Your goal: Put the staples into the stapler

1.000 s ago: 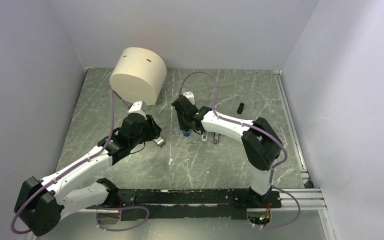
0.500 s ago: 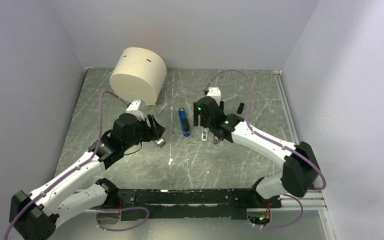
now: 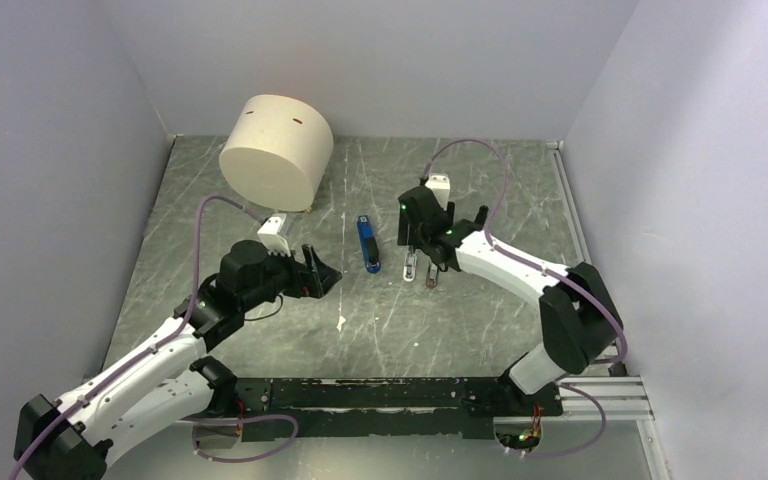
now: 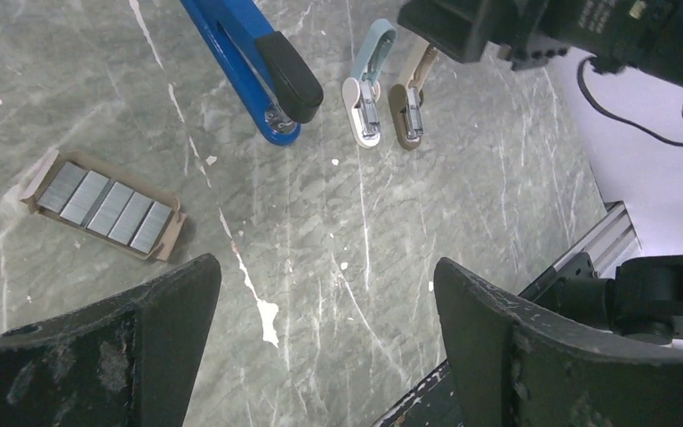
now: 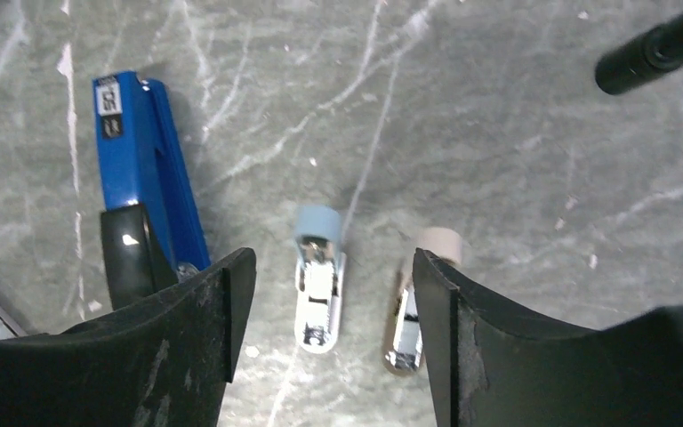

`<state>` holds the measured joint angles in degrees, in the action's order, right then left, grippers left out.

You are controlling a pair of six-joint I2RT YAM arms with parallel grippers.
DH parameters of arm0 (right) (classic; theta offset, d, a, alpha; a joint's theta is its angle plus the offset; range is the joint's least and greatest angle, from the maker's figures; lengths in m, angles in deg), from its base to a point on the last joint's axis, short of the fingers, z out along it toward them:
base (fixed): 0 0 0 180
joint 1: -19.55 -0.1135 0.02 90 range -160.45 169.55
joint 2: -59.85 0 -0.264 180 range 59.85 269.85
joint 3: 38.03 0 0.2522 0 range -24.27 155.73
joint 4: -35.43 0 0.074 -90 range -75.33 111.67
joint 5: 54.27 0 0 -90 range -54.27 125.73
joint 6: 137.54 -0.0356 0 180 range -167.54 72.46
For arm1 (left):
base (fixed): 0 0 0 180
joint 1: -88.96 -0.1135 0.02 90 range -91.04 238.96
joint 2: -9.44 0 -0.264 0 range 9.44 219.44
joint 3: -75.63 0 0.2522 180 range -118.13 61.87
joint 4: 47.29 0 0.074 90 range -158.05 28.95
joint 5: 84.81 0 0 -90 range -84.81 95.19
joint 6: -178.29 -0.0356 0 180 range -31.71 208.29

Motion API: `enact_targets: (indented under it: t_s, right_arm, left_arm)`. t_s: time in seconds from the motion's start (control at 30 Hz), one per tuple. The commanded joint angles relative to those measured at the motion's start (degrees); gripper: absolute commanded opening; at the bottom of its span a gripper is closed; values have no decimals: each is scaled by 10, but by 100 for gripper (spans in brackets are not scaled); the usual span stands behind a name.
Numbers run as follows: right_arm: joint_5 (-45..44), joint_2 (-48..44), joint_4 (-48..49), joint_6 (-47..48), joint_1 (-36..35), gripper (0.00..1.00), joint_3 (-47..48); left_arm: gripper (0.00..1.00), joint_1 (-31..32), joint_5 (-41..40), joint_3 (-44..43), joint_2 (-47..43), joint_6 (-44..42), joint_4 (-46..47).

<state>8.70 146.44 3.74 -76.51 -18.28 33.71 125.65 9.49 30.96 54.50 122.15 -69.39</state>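
The blue stapler (image 3: 368, 245) lies on the table between the arms, its black part (image 4: 289, 76) at the near end; it also shows as a blue stapler (image 5: 142, 160) in the right wrist view. The staples (image 4: 102, 205), silver strips in an open cardboard box, lie left of it. In the top view my left arm hides them. My left gripper (image 4: 325, 294) hangs wide open over bare table, near the box (image 3: 325, 272). My right gripper (image 5: 329, 302) is open above a small pale-blue piece (image 5: 320, 294), right of the stapler (image 3: 412, 243).
A small beige piece (image 5: 413, 311) lies beside the pale-blue one. A black cylinder (image 3: 481, 215) lies further right. A large cream round tub (image 3: 276, 150) stands at the back left. Grey walls close in the table, with a metal rail (image 3: 585, 270) along the right edge.
My right gripper opened, left the stapler lying on the table and moved right over the small pieces. My left gripper opened wide and drew back slightly toward its base.
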Motion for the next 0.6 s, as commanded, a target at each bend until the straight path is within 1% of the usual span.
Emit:
enact_targets:
  t_s: [0.0,0.1,0.23,0.43,0.53,0.57]
  right_arm:
    - [0,41,20,-7,3,66,41]
    - [1,65,26,-7,3,62,48]
    - [-2,93,24,-9,3,55,59]
    - [0,135,0,-17,2,51,77]
    - [6,137,2,-19,3,45,73]
    - [7,136,2,-21,2,41,72]
  left_arm:
    - [93,-4,43,12,12,4,58]
    - [92,-4,63,17,26,3,76]
    - [91,-4,63,23,35,10,75]
    - [91,-4,63,39,41,27,79]
    - [91,-4,64,42,49,33,91]
    - [91,-4,66,43,52,36,96]
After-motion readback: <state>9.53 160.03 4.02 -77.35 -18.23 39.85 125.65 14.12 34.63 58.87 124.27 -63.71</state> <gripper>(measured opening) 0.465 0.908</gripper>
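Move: The small light-blue stapler, its top swung up, lies about 2 cm ahead of the right hand, 2 cm to its left and 7 cm below. The brown stapler stands some 5 cm to the right of it, the big blue stapler about 8 cm left of it and 4 cm farther out. From the left hand, the staple tray is roughly 9 cm ahead, 2 cm left and 15 cm down; the light-blue stapler is about 13 cm ahead and 17 cm right. Lower the right gripper about 5 cm onto the light-blue stapler, easing first some 2 cm forward and 2 cm left, tipping the fingers slightly more downward. Narrow the fingers on the way down, bringing the tips to either side of the raised top, still parted. Meanwhile let the open left gripper sink about 3 cm, drifting a little right. ##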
